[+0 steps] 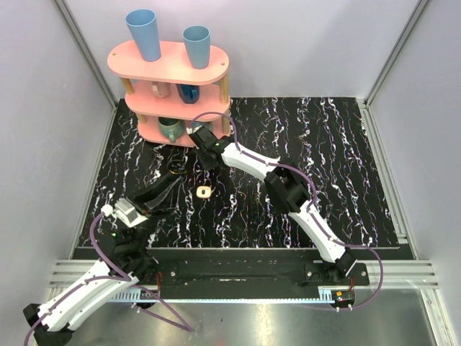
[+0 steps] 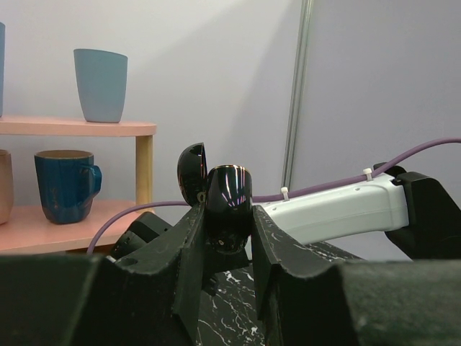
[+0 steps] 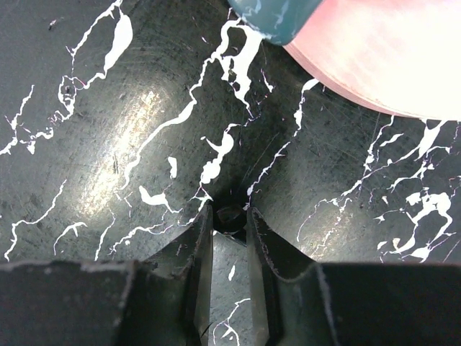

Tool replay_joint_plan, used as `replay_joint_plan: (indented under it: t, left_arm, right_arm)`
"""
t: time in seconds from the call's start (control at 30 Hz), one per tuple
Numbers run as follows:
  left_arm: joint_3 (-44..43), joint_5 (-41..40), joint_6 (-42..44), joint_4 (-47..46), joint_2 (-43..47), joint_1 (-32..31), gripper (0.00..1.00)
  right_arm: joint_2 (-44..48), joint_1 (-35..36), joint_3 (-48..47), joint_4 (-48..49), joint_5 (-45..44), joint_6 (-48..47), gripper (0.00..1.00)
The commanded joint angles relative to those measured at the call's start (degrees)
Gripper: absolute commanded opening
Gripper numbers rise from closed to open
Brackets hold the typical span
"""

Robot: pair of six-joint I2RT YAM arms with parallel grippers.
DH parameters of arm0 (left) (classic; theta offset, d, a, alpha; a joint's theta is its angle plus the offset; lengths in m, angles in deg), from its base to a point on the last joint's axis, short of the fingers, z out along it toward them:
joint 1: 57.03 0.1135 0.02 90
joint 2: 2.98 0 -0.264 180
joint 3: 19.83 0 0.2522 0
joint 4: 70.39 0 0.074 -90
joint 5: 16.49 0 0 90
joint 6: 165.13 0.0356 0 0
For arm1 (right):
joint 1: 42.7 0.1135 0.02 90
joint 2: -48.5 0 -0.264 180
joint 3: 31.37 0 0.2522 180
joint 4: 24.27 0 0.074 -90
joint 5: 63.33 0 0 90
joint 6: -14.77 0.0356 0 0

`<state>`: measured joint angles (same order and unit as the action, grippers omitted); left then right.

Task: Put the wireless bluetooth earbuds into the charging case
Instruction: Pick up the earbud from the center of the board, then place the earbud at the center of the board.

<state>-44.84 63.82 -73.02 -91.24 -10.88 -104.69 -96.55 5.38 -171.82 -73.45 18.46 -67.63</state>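
My left gripper [image 2: 229,232] [image 1: 173,181] is shut on the charging case [image 2: 229,198]. The case is glossy black, stands upright above the table, and its lid [image 2: 191,171] is swung open behind it. One cream-white square piece lies on the black marbled table [image 1: 324,166], just right of the left fingertips. My right gripper [image 3: 230,216] [image 1: 202,161] points down at the table by the foot of the shelf. Its fingers stand a narrow gap apart, pressed to either side of a tiny rounded bud [image 3: 230,214]. That bud looks dark in their shadow.
A pink three-tier shelf [image 1: 169,63] stands at the back left, with two blue cups [image 1: 144,34] on top and mugs on its lower levels. Its base [image 3: 389,65] and a teal mug [image 3: 277,14] lie close beyond the right fingertips. The right arm's white link [image 2: 331,213] crosses behind the case.
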Motion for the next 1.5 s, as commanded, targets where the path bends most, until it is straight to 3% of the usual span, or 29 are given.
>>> replay_joint_plan:
  t: [0.0,0.23,0.33,0.53,0.87,1.0,1.23,1.47]
  left_arm:
    - [-1.32,-0.24,0.79,-1.86,-1.42,0.2,0.0]
    - [-1.94,0.2,1.14,-2.57,-2.73,0.29,0.0]
    - [-2.2,0.46,1.49,-2.74,-3.08,0.29,0.0]
    - [-1.68,0.99,1.32,-5.46,-4.84,0.29,0.0]
    - [0.52,4.06,0.7,-15.3,-12.3,0.29,0.0]
    - [1.92,5.74,0.97,-21.36,-15.91,0.29,0.0]
    - [4.39,8.2,1.84,-34.28,-22.85,0.29,0.0]
    - [5.18,9.34,2.55,-38.77,-26.99,0.29,0.0]
  right_arm:
    - [2.13,0.44,0.13,-4.57,-2.43,1.19,0.14]
    - [15.31,-2.44,5.83,-2.38,-0.07,11.19,0.11]
    - [24.62,-5.87,18.53,4.63,4.95,20.67,0.1]
    - [44.83,-9.14,39.28,17.83,6.36,34.38,0.12]
    - [72.78,-8.96,64.02,36.81,4.17,53.48,0.11]
    - [77.98,-8.09,66.66,37.53,2.41,55.94,0.11]
    - [82.04,0.34,72.11,44.55,-5.84,59.99,0.11]
    - [81.51,6.94,74.13,52.45,-11.12,61.66,0.09]
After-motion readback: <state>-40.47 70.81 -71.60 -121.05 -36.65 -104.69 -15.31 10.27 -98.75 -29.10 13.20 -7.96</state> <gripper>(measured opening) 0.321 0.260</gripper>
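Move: The right fingers already grip the earbud at the table. The charging case, open in the left fingers, is about 23 cm back from the right hand, 2 cm to its left and 34 cm above. The cream square lies some 10 cm back and 1 cm left of the right hand; the light-blue mug stands 14 cm ahead and 3 cm left. From the left hand, the earbud is about 24 cm ahead, 3 cm right and 33 cm below. Right hand lifts the earbud about 32 cm, back and right, rolling some 80 degrees; left carries case rightward. ##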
